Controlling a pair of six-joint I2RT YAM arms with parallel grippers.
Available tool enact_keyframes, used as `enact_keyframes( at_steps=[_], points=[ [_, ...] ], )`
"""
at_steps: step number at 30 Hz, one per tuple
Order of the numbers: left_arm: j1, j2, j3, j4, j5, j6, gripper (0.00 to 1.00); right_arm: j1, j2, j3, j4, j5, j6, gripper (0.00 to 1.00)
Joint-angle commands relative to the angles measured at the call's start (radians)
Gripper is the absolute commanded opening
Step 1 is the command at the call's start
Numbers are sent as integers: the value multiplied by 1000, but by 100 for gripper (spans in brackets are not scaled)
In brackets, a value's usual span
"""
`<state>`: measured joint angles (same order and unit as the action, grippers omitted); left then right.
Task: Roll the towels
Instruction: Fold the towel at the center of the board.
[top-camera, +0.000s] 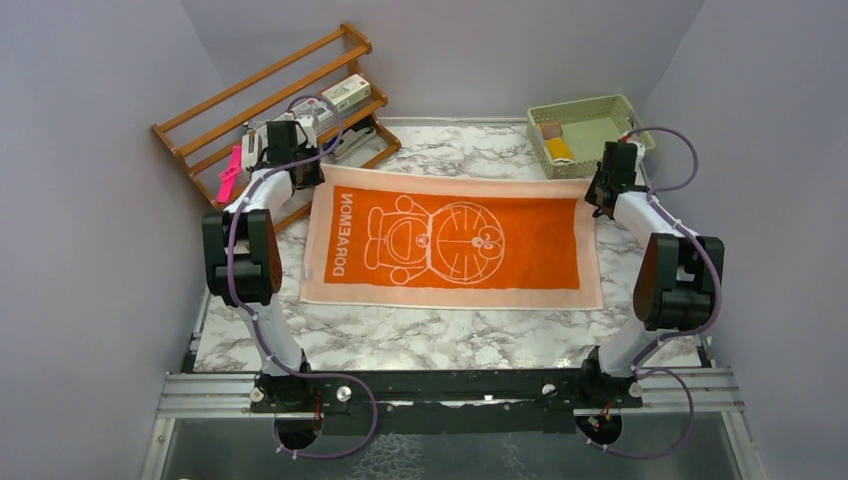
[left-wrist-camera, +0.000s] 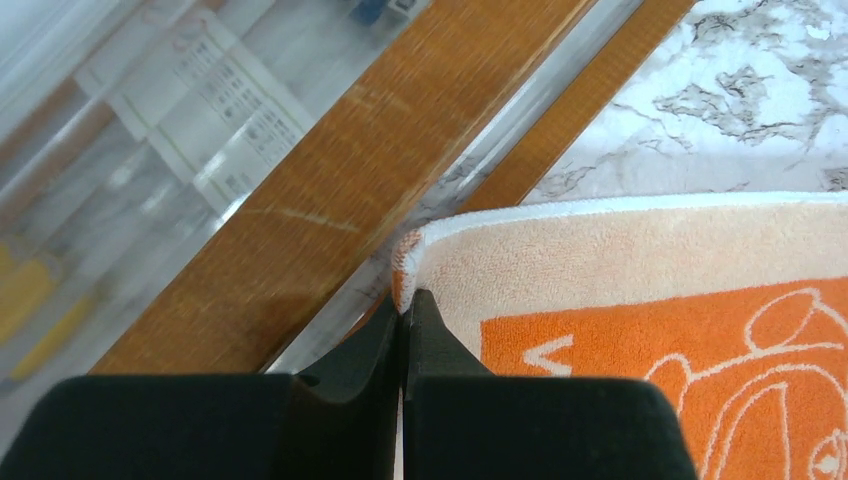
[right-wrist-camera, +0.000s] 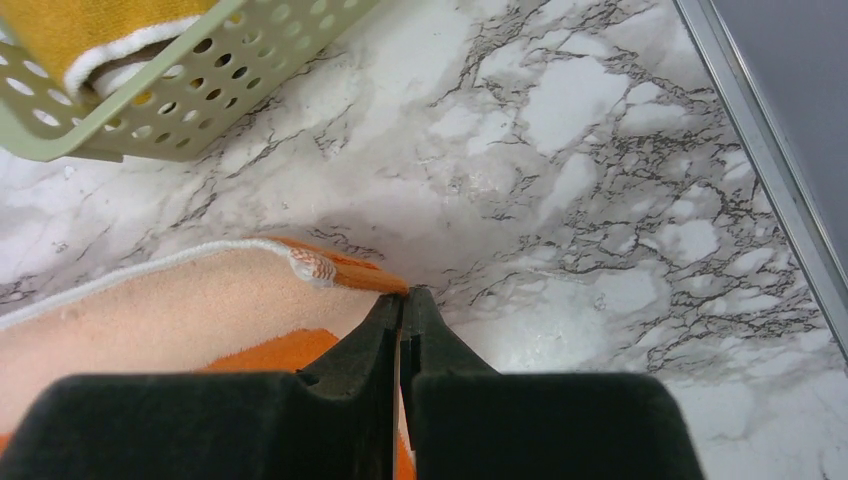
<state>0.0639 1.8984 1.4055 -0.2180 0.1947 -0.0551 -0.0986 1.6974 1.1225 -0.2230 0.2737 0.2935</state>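
An orange towel (top-camera: 450, 245) with a pale peach border and a white cartoon outline lies spread flat on the marble table. My left gripper (top-camera: 310, 173) is at its far left corner. In the left wrist view the left gripper (left-wrist-camera: 405, 300) is shut, pinching that towel corner (left-wrist-camera: 420, 250). My right gripper (top-camera: 597, 198) is at the far right corner. In the right wrist view the right gripper (right-wrist-camera: 403, 296) is shut on the lifted, folded-over towel edge (right-wrist-camera: 340, 272). A mustard-yellow towel (top-camera: 558, 150) lies rolled in the green basket.
A green perforated basket (top-camera: 600, 108) stands at the back right, close to the right gripper; its wall (right-wrist-camera: 200, 90) shows in the right wrist view. A wooden rack (top-camera: 270, 90) with small boxes leans at the back left, its rail (left-wrist-camera: 340, 190) right beside the left gripper.
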Motion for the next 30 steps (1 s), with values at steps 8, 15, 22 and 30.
enact_keyframes(
  at_steps=[8,15,22,30],
  points=[
    [30,-77,-143,255,88,24,0,-86,-110,-36,14,-20,103,1],
    [48,-168,-278,351,139,-54,0,-98,-217,-126,47,-39,165,1],
    [48,-292,-395,349,92,-86,0,-98,-343,-272,115,5,177,1],
    [61,-397,-491,329,86,-150,0,-98,-388,-298,70,-19,202,1]
  ],
)
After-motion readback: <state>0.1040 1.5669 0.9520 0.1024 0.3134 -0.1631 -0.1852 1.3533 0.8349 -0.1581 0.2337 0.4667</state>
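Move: I hold the towel's two far corners. Its near left corner lies about 32 cm back from my left hand and some 9 cm lower; the wooden rack's middle is about 10 cm ahead of that hand and 14 cm to its left. From my right hand the near right corner is about 25 cm straight back and 7 cm lower, with the green basket's middle some 17 cm straight ahead. Keeping both far corners pinched, I draw the towel's far edge back over the cloth towards its near edge, each hand travelling about 6 cm. My left hand first dips slightly, then comes back and up, away from the rack; my right hand backs off from the basket while rising 3 cm. Both sets of fingertips tip up some 10 degrees, and my right wrist also turns clockwise. ##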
